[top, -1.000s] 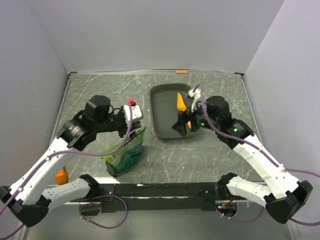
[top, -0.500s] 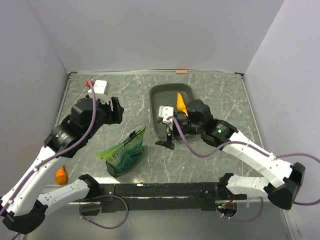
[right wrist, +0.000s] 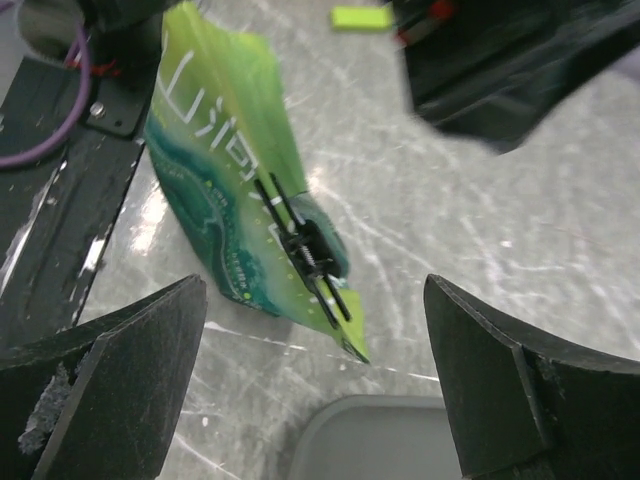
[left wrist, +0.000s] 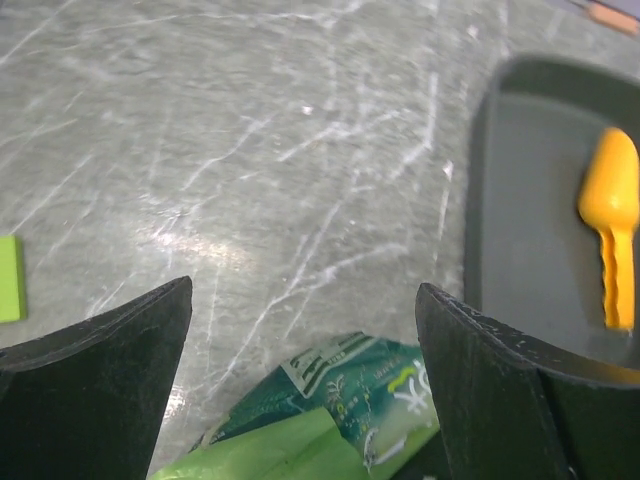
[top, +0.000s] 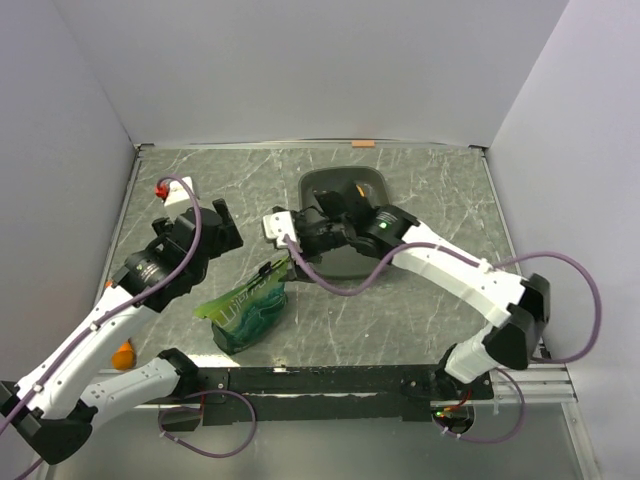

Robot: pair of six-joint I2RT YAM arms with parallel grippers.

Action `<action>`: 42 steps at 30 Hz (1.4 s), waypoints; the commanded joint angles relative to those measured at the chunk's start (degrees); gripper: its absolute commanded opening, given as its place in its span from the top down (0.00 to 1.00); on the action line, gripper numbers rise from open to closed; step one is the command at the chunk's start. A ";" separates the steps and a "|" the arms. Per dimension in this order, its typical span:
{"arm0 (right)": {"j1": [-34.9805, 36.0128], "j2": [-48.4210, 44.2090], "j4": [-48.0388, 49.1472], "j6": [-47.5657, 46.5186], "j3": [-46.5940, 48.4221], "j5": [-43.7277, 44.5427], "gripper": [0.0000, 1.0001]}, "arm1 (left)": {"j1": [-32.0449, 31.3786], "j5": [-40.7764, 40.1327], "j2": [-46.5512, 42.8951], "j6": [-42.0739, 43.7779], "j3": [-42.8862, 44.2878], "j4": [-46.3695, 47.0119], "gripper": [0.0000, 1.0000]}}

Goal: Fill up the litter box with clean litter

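The dark grey litter box (top: 345, 178) lies at the table's middle back, partly under my right arm, with an orange scoop (left wrist: 610, 195) lying in it. No clean litter shows in any view. A green bag (top: 250, 305) lies left of the box's near corner, a black clip (right wrist: 310, 255) on its top edge. My left gripper (top: 227, 224) hovers open above and left of the bag (left wrist: 340, 420), holding nothing. My right gripper (top: 297, 250) is open over the box's near left corner (right wrist: 380, 440), the clipped bag top (right wrist: 240, 220) ahead between its fingers.
An orange object (top: 122, 352) lies beside the left arm at the near left. A small green tile (right wrist: 362, 17) sits on the table beyond the bag. White walls enclose the table on three sides. Orange tape (top: 363, 144) marks the back edge.
My left gripper opened, let go of the bag top and drew back up and left. My right arm swung left across the litter box toward the bag, staying open.
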 commanded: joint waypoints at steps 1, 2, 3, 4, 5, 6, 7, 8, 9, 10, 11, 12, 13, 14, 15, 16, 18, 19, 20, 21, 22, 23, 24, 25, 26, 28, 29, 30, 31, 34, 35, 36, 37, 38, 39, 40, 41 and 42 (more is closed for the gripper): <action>1.38 3.77 -3.69 -4.88 5.00 -2.48 0.06 | 0.04 -7.96 1.30 -6.51 0.56 -2.95 0.03; 1.47 4.39 -4.04 -4.96 5.44 -2.39 0.07 | 0.04 -8.14 1.74 -6.77 0.56 -3.30 0.03; 1.56 5.53 -4.21 -5.14 5.71 -2.22 0.07 | 0.04 -8.14 1.83 -6.42 0.39 -3.05 0.03; 1.82 5.97 -4.04 -5.05 5.97 -2.04 0.08 | 0.04 -8.14 1.83 -6.25 0.21 -2.87 0.03; 2.00 6.32 -3.87 -4.97 6.06 -1.69 0.08 | 0.04 -8.31 1.66 -6.07 0.04 -2.34 0.03; 2.00 6.94 -3.69 -4.88 6.15 -1.60 0.09 | 0.04 -8.40 1.57 -5.89 -0.22 -2.08 0.03; 2.17 7.20 -3.43 -4.88 6.15 -1.52 0.09 | 0.04 -8.32 1.39 -5.54 -0.49 -1.81 0.03; 2.17 7.47 -3.34 -4.70 6.15 -1.08 0.10 | 0.04 -8.05 0.87 -5.28 -0.66 -1.29 0.03; 2.17 7.91 -3.34 -4.70 6.23 -0.99 0.11 | 0.04 -8.05 0.69 -5.10 -1.01 -0.94 0.03; 2.17 8.08 -3.25 -4.70 6.32 -0.99 0.11 | 0.12 -7.96 0.43 -4.84 -1.11 -0.76 0.03; 2.17 8.35 -3.16 -4.79 6.32 -0.99 0.11 | 0.12 -7.96 -0.01 -4.75 -1.19 -0.67 0.03; 2.17 8.70 -3.16 -4.70 6.32 -1.07 0.13 | 0.12 -8.31 -0.10 -4.92 -1.19 -0.76 0.03; 2.17 8.87 -3.07 -4.61 6.50 -1.08 0.14 | 0.12 -8.40 -0.28 -4.93 -1.11 -0.76 0.03; 2.26 9.22 -3.07 -4.53 6.67 -1.08 0.16 | 0.12 -8.49 -0.63 -4.84 -1.11 -0.76 0.03; 2.26 9.84 -3.07 -4.44 6.85 -1.16 0.19 | 0.12 -8.58 -0.80 -4.49 -1.19 -0.58 0.03; 2.26 10.10 -3.16 -4.26 7.11 -1.25 0.21 | 0.12 -8.67 -0.98 -4.49 -1.19 -0.32 0.03; 2.35 10.72 -3.25 -4.09 7.20 -1.08 0.24 | 0.21 -8.75 -0.98 -4.14 -1.28 -0.14 0.03; 2.35 10.90 -3.16 -4.00 7.11 -0.99 0.24 | 0.21 -8.84 -0.81 -4.14 -1.46 -0.23 0.03; 2.35 11.33 -3.07 -4.00 7.11 -0.99 0.25 | 0.30 -8.76 -0.72 -4.14 -1.54 -0.23 0.03; 2.52 11.60 -3.16 -4.00 7.11 -1.07 0.25 | 0.30 -8.67 -0.63 -4.05 -1.63 -0.06 0.03; 2.53 11.86 -3.33 -4.00 7.38 -1.16 0.25 | 0.39 -8.32 -0.54 -4.05 -1.89 0.29 0.03; 2.61 12.39 -3.95 -4.08 7.55 -1.08 0.25 | 0.39 -8.14 -0.46 -4.05 -2.16 0.38 0.03; 2.70 12.57 -4.13 -4.17 7.73 -0.81 0.26 | 0.39 -7.88 -0.54 -3.96 -2.33 0.56 0.03; 2.70 12.74 -4.13 -4.26 7.73 -0.81 0.27 | 0.47 -7.61 -0.19 -3.96 -2.34 0.82 0.03; 2.70 12.74 -4.21 -4.26 7.73 -0.64 0.28 | 0.47 -7.44 -0.19 -3.87 -2.42 0.74 0.03; 2.79 12.92 -4.48 -4.52 7.64 -0.72 0.50 | 0.48 -7.52 -0.02 -3.78 -2.42 0.91 0.03; 2.70 13.09 -4.74 -4.44 7.82 -0.55 0.64 | 0.56 -7.61 -0.02 -3.61 -2.51 1.09 0.03; 2.79 13.27 -5.09 -4.52 8.08 -0.29 0.77 | 0.56 -7.61 -0.02 -3.52 -2.51 1.09 0.03; 2.70 13.36 -5.27 -4.52 8.17 0.59 1.00 | 0.56 -7.61 -0.02 -3.52 -2.51 1.18 0.03; 2.79 12.40 -5.01 -3.82 7.38 2.52 1.00 | 0.65 -7.52 -0.10 -3.17 -2.51 1.35 0.03; 2.79 11.70 -4.22 -3.56 6.68 3.05 1.00 | 0.65 -7.26 -0.10 -2.99 -2.43 1.79 0.03; 2.70 10.91 -3.26 -3.21 4.67 3.58 1.00 | 0.65 -7.09 -0.02 -3.08 -2.51 1.88 0.03; 2.70 8.90 -0.90 -2.25 3.52 4.71 1.00 | 0.65 -6.74 0.07 -2.56 -2.51 2.05 0.03; 2.70 7.75 0.17 -1.63 2.47 5.42 1.00 | 0.65 -6.56 0.16 -2.38 -2.51 2.49 0.03; 2.70 6.60 1.05 -1.10 0.37 6.12 1.00 | 0.65 -6.30 0.33 -1.94 -2.60 2.76 0.03; 2.70 3.98 2.97 -0.05 -0.78 7.18 1.00 | 0.74 -6.12 0.42 -1.33 -2.69 3.02 0.03; 2.70 2.56 3.69 0.39 -2.80 8.84 1.00 | 0.65 -5.34 0.60 -0.80 -2.78 3.37 0.03; 2.79 1.16 4.56 1.18 -3.95 9.90 1.00 | 0.65 -4.98 0.77 -0.27 -2.86 3.98 0.03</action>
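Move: The black clip on the litter bag's top edge lies about 7 cm below the right hand, some 4 cm to its left and 1 cm ahead. The bag's body is roughly 8 cm back and 8 cm left of that hand, 17 cm down; the litter box's middle is about 17 cm ahead and 13 cm right, some 25 cm lower. From the left hand, the clip is about 14 cm to the right, 8 cm back and 5 cm lower. Sink the right gripper about 7 cm onto the clip, easing some 3 cm left and tipping the fingertips about 10 degrees farther down. Let the fingers narrow a little on the way, one to each side of the clip, then shut them fully once low and stay there, pinching the clip between the tips. ##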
